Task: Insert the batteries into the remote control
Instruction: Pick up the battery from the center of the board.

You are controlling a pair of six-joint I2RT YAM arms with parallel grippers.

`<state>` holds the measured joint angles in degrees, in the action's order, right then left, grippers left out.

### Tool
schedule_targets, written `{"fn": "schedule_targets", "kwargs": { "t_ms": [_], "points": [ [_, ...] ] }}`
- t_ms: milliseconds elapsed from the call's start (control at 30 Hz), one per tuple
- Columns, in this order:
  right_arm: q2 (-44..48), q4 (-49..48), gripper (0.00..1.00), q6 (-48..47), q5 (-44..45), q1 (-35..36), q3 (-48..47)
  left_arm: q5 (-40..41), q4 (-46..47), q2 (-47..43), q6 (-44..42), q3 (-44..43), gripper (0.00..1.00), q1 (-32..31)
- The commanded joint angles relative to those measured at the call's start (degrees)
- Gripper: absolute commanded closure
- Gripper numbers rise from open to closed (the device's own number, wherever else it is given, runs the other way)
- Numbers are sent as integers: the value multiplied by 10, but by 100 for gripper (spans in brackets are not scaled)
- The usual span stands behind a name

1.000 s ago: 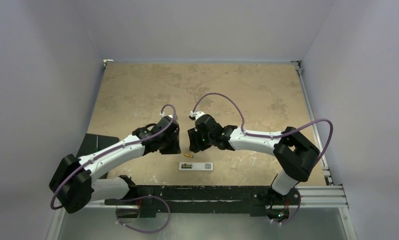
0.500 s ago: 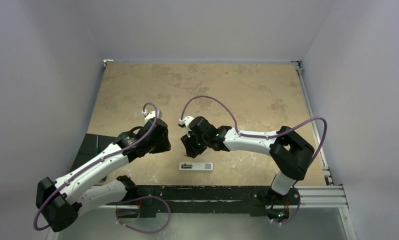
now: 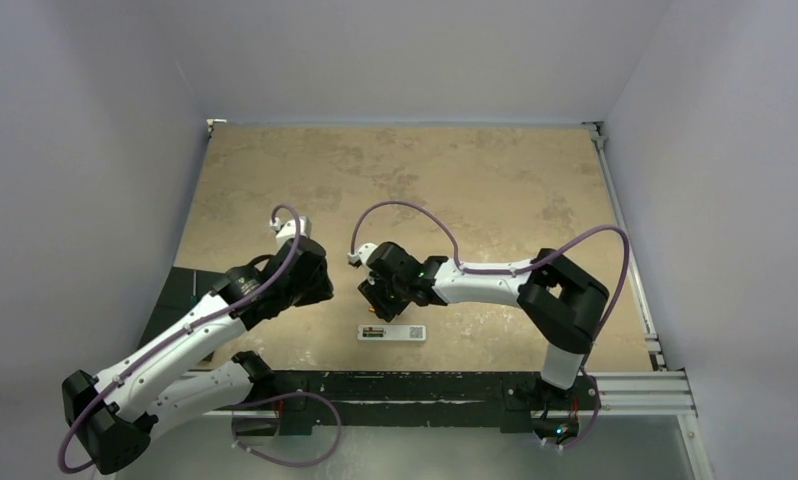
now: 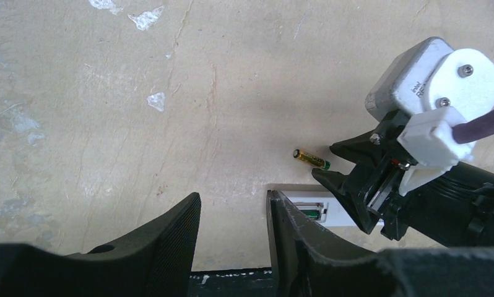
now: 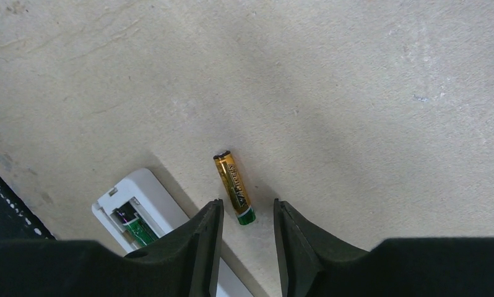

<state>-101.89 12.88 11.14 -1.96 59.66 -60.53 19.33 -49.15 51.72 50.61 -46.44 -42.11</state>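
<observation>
The white remote control lies back up near the table's front edge, its battery recess uncovered. One dark green battery sits inside the recess. The gold battery lies loose on the table just beyond the remote. My right gripper hangs over it, open, with the battery's green end between the fingertips and no contact visible. My left gripper is open and empty, off to the left of the remote. From there the gold battery shows beside the right gripper's fingers.
A black strip runs along the table's near edge, right in front of the remote. A dark mat lies at the left edge under the left arm. A metal rail borders the right side.
The left arm has drawn back to the left, away from the remote, and its jaws have widened. The right gripper has shifted down over the gold battery.
</observation>
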Motion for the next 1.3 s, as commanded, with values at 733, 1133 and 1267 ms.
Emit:
{"fn": "schedule_targets", "kwargs": {
  "t_ms": [733, 1133, 1267],
  "points": [
    [-12, 27, 94, -23, 92, 43, -26, 4, -2, -28, 32, 13, 56, 3],
    [70, 47, 100, -20, 123, 43, -16, -21, 24, -40, 57, 48, 56, 3],
    [104, 62, 100, -21, 108, 44, -4, -36, 43, -31, 59, 64, 56, 3]
  ]
}}
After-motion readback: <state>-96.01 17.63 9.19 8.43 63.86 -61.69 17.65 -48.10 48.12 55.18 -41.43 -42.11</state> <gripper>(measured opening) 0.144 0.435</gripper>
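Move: The gold battery lies almost under the right hand's open fingers, its green end between them, its middle about 2 cm to the left, level fore and aft, and 1 cm below. Of the hand, the remote control's middle is some 5 cm back and 1 cm right; its open compartment, with a battery in it, is about 5 cm back and 2 cm left. From the left hand the gold battery is roughly 12 cm right, level fore and aft, and 12 cm below. The gold battery is pinched at its green end as the right hand eases back and down, each by under a centimetre, and shuts its half-open fingers. With the grip kept, that hand then lifts about 4.5 cm nearly straight up, the fingertips tilting some 10 degrees towards level. The left hand, empty and still partly open, sinks about 2 cm near the end, drawing slightly back. ##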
